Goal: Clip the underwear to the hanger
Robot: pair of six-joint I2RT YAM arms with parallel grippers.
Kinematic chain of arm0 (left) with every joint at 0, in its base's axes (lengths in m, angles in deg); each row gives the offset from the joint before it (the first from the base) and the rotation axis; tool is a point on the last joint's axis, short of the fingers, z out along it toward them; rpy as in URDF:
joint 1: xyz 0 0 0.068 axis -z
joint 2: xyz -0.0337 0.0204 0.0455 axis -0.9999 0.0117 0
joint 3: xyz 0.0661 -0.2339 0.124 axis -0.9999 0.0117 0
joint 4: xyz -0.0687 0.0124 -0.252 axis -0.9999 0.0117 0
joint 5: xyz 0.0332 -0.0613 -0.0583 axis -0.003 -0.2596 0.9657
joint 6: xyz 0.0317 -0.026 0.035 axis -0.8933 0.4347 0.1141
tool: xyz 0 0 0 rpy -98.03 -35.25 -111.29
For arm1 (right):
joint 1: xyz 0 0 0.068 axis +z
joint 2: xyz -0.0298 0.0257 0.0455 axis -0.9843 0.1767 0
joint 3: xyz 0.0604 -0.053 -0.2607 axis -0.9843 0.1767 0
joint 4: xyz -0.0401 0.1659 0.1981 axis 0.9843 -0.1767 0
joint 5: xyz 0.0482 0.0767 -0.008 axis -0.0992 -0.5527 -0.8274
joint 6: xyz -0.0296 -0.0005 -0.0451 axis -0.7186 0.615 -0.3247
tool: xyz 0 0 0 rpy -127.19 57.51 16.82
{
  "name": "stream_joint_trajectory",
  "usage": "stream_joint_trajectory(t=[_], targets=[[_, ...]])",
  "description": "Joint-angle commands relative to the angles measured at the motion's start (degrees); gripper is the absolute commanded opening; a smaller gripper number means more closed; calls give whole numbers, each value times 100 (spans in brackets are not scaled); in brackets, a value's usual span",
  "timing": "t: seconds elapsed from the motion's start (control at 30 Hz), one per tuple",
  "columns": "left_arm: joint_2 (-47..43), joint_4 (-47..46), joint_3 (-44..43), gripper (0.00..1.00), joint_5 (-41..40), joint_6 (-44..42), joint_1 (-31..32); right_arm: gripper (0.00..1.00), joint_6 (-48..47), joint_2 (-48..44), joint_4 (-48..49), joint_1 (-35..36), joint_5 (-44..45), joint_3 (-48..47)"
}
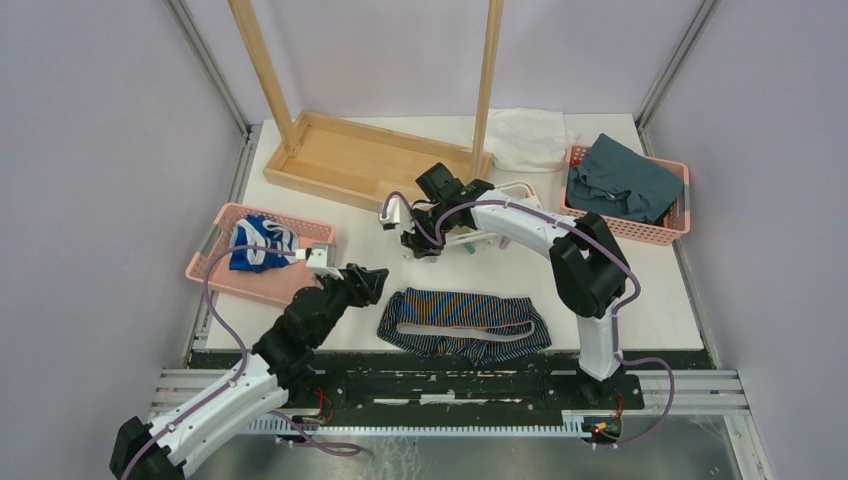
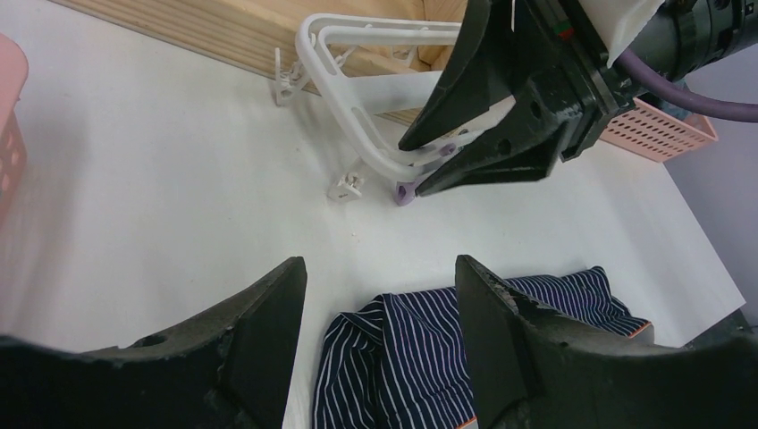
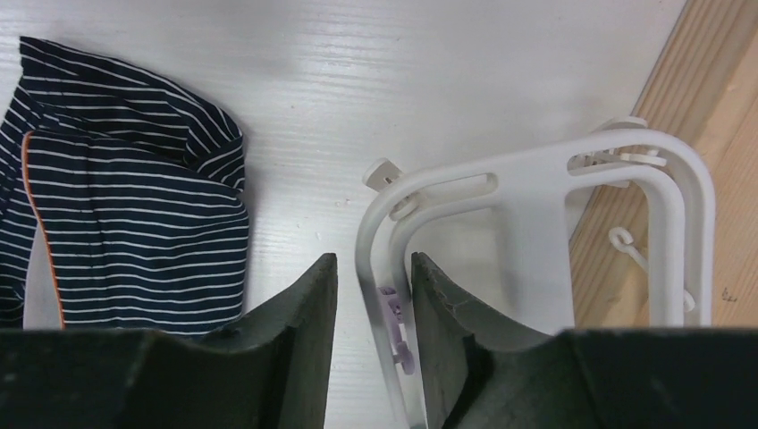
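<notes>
The underwear [image 1: 465, 322], dark navy with thin light stripes and orange trim, lies spread flat on the white table near the front edge. It also shows as the underwear [image 2: 420, 349] below my left gripper [image 2: 380, 264], which hovers open above its corner, and as the underwear [image 3: 134, 232]. The white hanger [image 3: 536, 170] lies flat beside the wooden rack. My right gripper [image 3: 374, 261] straddles one side bar of it, next to a purple clip [image 3: 398, 326]. The right finger touches the bar; a gap remains on the other side. In the top view the right gripper [image 1: 420, 245] covers most of the hanger [image 1: 486, 238].
A pink basket [image 1: 215, 268] at the left holds a blue-and-white garment [image 1: 258, 243]. Another pink basket [image 1: 640, 232] at the back right holds a teal cloth [image 1: 620, 180]. The wooden rack's base [image 1: 350, 160] stands at the back, with a white cloth [image 1: 525, 135] beside it.
</notes>
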Motion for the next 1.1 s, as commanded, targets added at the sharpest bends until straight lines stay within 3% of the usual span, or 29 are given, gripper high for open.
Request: stream_joint_trajectory(t=[0.0, 0.13, 0.4, 0.7, 0.8, 1.07], targets=[[40, -290, 20, 68, -124, -208, -23, 37, -84, 34, 123, 20, 67, -236], [102, -515, 62, 68, -97, -355, -25, 20, -112, -85, 139, 26, 116, -165], [455, -1520, 365, 68, -45, -886, -28, 1, -299, -367, 75, 22, 139, -95], [1382, -3650, 896, 71, 341, -2184, -26, 0, -427, -1001, 203, -185, -300, 98], [1661, -4112, 832, 72, 684, -2789, -30, 0, -482, -1109, 259, -275, -558, 141], [2586, -5106, 667, 73, 1884, -3351, -28, 0, -780, -1496, 224, -610, -1024, 391]])
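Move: The right hand is already around the hanger's front rim near its left corner, the rim between its still-open fingers, with the purple clip about 3 cm beneath. The underwear's middle lies about 16 cm back, 8 cm right and 6 cm below; the wooden base's middle is some 17 cm ahead, 10 cm left and 5 cm below. From the left hand, that rim is about 6 cm ahead, 9 cm right and 4 cm below. Right fingers pinch the hanger's front rim, lifting about 6 cm and slightly right; left hand tips up 20 degrees. ##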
